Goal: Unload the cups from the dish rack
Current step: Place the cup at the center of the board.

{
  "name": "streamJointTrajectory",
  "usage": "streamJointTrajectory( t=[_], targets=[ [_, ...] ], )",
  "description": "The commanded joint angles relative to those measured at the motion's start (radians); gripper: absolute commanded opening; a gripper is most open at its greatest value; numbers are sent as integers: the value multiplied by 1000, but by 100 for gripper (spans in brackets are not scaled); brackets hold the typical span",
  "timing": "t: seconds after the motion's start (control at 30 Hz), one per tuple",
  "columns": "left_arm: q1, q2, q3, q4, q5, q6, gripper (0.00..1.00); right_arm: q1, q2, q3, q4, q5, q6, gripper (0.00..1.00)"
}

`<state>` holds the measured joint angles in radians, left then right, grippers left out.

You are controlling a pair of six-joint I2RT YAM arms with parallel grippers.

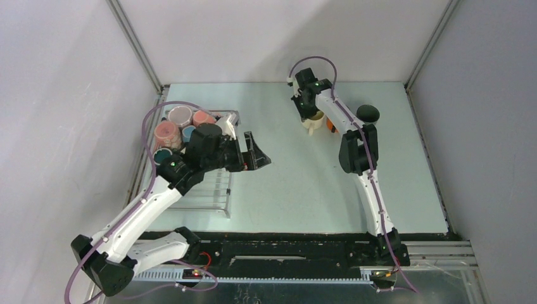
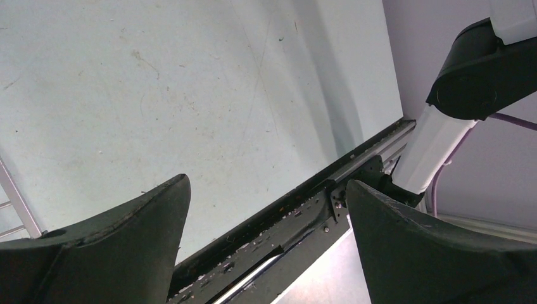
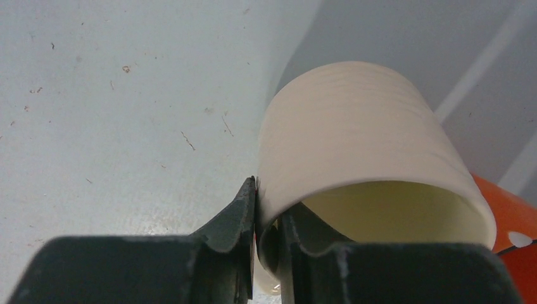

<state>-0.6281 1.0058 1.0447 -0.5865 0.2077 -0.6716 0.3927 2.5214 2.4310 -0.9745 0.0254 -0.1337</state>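
The cream cup (image 1: 313,121) stands on the table at the back, right of centre. My right gripper (image 1: 309,113) comes down on it from above. In the right wrist view the right gripper (image 3: 266,201) has the wall of the cream cup (image 3: 354,126) pinched between its fingers, one outside and one inside. An orange cup (image 3: 514,235) sits just beyond it. The dish rack (image 1: 214,190) lies at the left, with several cups (image 1: 180,115) in its far end. My left gripper (image 1: 254,154) hangs wide open over the table just right of the rack, holding nothing (image 2: 267,183).
A dark cup (image 1: 368,114) stands right of the right arm, and the orange cup (image 1: 330,124) sits beside the cream one. The left arm's wrist covers part of the rack. A rack wire (image 2: 9,190) shows at the left edge of the left wrist view.
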Motion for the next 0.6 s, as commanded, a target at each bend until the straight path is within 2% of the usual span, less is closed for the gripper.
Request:
streamJointTrajectory(
  t=[0.0,0.1,0.37,0.57],
  targets=[
    [-5,7,72,25,-6,32,100,6,-3,53,16,30,-25,26],
    [-5,8,71,25,-8,32,100,12,-9,55,25,27,-25,38],
    [-5,2,70,22,-28,46,100,22,-18,64,32,35,-20,52],
    [-5,-14,91,3,-74,60,100,34,-81,79,36,60,9,75]
  ],
)
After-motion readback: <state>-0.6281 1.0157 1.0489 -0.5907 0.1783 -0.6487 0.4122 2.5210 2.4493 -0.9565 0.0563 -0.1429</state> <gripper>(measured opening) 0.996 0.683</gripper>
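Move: The cream cup stands upright on the board, its left rim still between the right fingertips. Its middle is about 4 cm right of this hand, 1 cm ahead and 4 cm below. The orange cup stands about 10 cm to the right of the hand and level with it. The dark cup is some 20 cm to the right and 1 cm ahead. From the idle left hand the cream cup lies about 31 cm ahead, 16 cm right and 23 cm below. The right fingers let go of the cream cup's left rim, spreading from nearly shut to about two-thirds open, one finger outside the wall and the other over the mouth. Once they begin to part, the hand eases up and to the left by roughly 1 cm, drifting slightly forward too, its tilt almost unchanged. ##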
